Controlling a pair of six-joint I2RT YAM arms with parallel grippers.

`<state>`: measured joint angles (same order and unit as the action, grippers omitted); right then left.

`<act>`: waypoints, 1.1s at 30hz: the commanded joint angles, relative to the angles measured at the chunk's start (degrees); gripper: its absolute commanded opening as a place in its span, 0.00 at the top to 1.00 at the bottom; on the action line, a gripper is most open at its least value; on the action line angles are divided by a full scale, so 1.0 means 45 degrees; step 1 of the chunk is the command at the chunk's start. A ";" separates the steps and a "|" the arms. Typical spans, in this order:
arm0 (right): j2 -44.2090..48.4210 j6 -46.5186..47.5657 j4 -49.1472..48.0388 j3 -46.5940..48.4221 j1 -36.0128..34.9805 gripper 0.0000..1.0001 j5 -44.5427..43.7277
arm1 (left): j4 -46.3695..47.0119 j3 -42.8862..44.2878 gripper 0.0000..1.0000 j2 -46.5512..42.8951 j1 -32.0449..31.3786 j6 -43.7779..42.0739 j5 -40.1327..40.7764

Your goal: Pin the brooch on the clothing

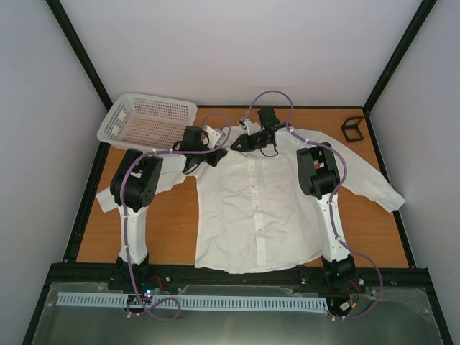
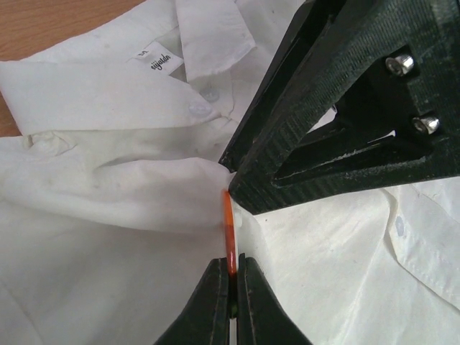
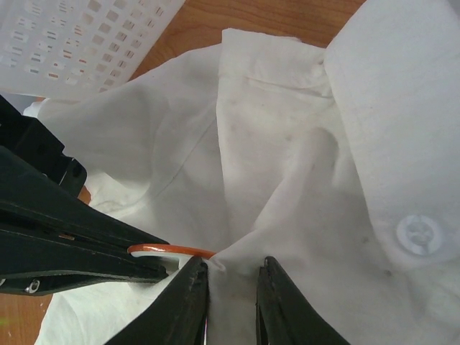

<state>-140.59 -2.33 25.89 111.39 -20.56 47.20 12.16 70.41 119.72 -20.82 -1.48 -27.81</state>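
The white shirt (image 1: 255, 208) lies flat on the wooden table, collar at the far side. Both grippers meet at its left chest, just below the collar. My left gripper (image 1: 215, 154) is shut on the brooch (image 2: 228, 230), a thin orange-red disc seen edge on, its far edge against a raised fold of cloth. In the left wrist view its fingertips (image 2: 215, 302) clamp the disc's lower edge. My right gripper (image 3: 231, 277) is part open around a raised fold of the shirt (image 3: 287, 187), right beside the brooch (image 3: 172, 250). The brooch is too small to make out in the top view.
A white perforated basket (image 1: 147, 118) stands at the far left, its corner showing in the right wrist view (image 3: 79, 43). A small black open-frame cube (image 1: 352, 128) sits at the far right. The collar label (image 2: 157, 61) and a shirt button (image 3: 419, 236) lie close by.
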 commanded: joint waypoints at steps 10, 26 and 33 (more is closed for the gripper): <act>-0.0176 0.0401 0.0027 -0.0535 -0.0708 0.79 0.0249 | 0.1475 0.1534 0.99 -0.0290 -0.0256 0.0839 -0.2705; 0.0149 0.0692 -0.0276 -0.1106 -0.0921 0.65 -0.0260 | 0.1455 0.1680 0.99 -0.0060 -0.0223 0.1557 -0.3536; 0.1304 0.0573 0.0056 -0.1239 -0.0310 0.53 -0.0304 | 0.1440 0.1214 0.99 -0.0097 0.0088 0.1425 -0.3326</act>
<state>-138.10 -0.49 23.09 107.07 -20.43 44.31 8.05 73.12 121.01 -19.44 5.58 -35.20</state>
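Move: The left hand holds the brooch edgewise, its middle about 1 cm ahead and 1 cm right of the hand and 1 cm below. The shirt fold it is being pinned to lies some 2 cm ahead and 2 cm right of the left hand, roughly level. From the right hand, the brooch sits about 2 cm back and 1 cm left, level; the collar is about 6 cm ahead of the right hand, straight out, and 3 cm lower. Rolling about its own fingers and swinging slightly clockwise, some 10 degrees in all, the left hand otherwise stays nearly in place at the fold, keeping its pinch on the brooch. The right hand, astride the cloth just beside the brooch, dips about 1 cm, then rises again and eases slightly right, its fingers spreading to about twice their gap. ##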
